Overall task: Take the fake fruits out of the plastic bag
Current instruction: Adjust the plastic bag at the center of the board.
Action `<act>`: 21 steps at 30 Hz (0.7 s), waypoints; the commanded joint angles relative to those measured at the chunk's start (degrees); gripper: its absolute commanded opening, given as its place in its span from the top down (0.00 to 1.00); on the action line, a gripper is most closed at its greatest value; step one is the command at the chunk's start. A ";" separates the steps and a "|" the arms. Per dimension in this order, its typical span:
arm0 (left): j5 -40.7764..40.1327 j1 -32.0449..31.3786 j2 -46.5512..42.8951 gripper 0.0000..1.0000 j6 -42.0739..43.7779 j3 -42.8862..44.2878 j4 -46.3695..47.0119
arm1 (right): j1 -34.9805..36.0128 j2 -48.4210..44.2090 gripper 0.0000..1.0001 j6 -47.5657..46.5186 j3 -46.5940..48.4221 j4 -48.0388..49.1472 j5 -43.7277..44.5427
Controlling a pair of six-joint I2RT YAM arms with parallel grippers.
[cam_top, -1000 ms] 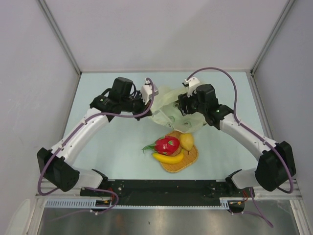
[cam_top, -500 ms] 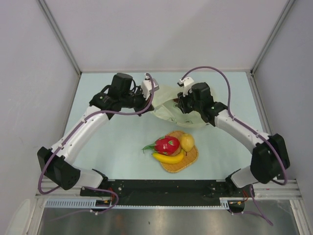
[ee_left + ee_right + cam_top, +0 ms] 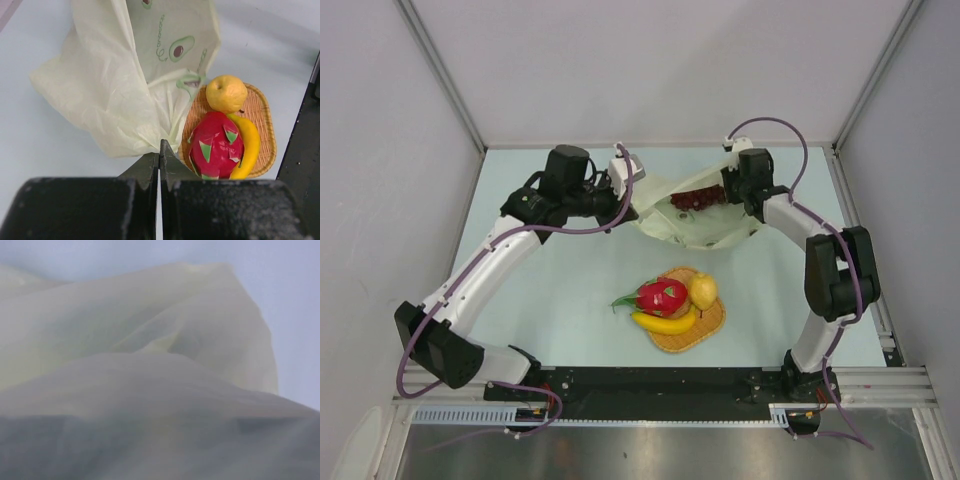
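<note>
The plastic bag [image 3: 705,230] hangs stretched between my two grippers over the far table. My left gripper [image 3: 626,196] is shut on its left edge; the left wrist view shows the jaws [image 3: 160,147] pinching the film of the bag [image 3: 115,85]. My right gripper [image 3: 728,190] is at the bag's right rim, its fingertips hidden by plastic. The dark red grape bunch [image 3: 697,198] shows in the bag's mouth right at that gripper. The right wrist view shows only blurred bag film [image 3: 150,365]. The dragon fruit [image 3: 661,296], lemon [image 3: 702,290] and banana [image 3: 665,322] lie outside the bag.
The three fruits rest on a round orange woven mat [image 3: 710,325] near the table's front middle, also in the left wrist view [image 3: 262,117]. White enclosure walls stand at the left, right and back. The arm bases' black rail [image 3: 650,385] runs along the near edge.
My right arm has swung back and to the right, from over the bag's middle to its right rim. The bag now sits stretched wider and the grape bunch has come into view. The left gripper stayed.
</note>
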 commanded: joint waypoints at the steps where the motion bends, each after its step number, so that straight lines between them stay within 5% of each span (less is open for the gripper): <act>1: 1.67 -0.32 -3.20 1.00 -0.16 -0.70 1.03 | -0.17 -2.50 0.61 -1.43 3.40 1.64 -1.36; 4: 0.79 -0.24 -3.11 1.00 0.54 -1.31 0.58 | 1.58 -3.90 0.51 -0.98 2.35 1.26 -3.76; 21: -0.18 -0.32 -3.02 1.00 0.55 -2.55 0.85 | 9.32 0.84 0.36 1.92 1.65 5.72 0.80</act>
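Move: The right hand is at the bag's far right side. The dark red fruit inside the bag lies about 9 cm to its left, 2 cm nearer the base and some 7 cm below. Nearer the base, the pear is about 30 cm back and 10 cm left, the dragon fruit 31 cm back and 19 cm left, both some 9 cm lower. From the left hand, the red fruit is roughly 18 cm ahead, 19 cm right and 24 cm below. After a short rise, the right hand leaves the bag's far right side and sweeps about 10 cm left across the bag's mouth towards the dark red fruit, ending some 2.5 cm nearer the base and 2.5 cm higher, turning roughly 15 degrees counter-clockwise while its fingers spread from about a third to over half open. The left hand stays nearly in place with its fingers shut, still pinching the gathered bag corner and holding it up. ##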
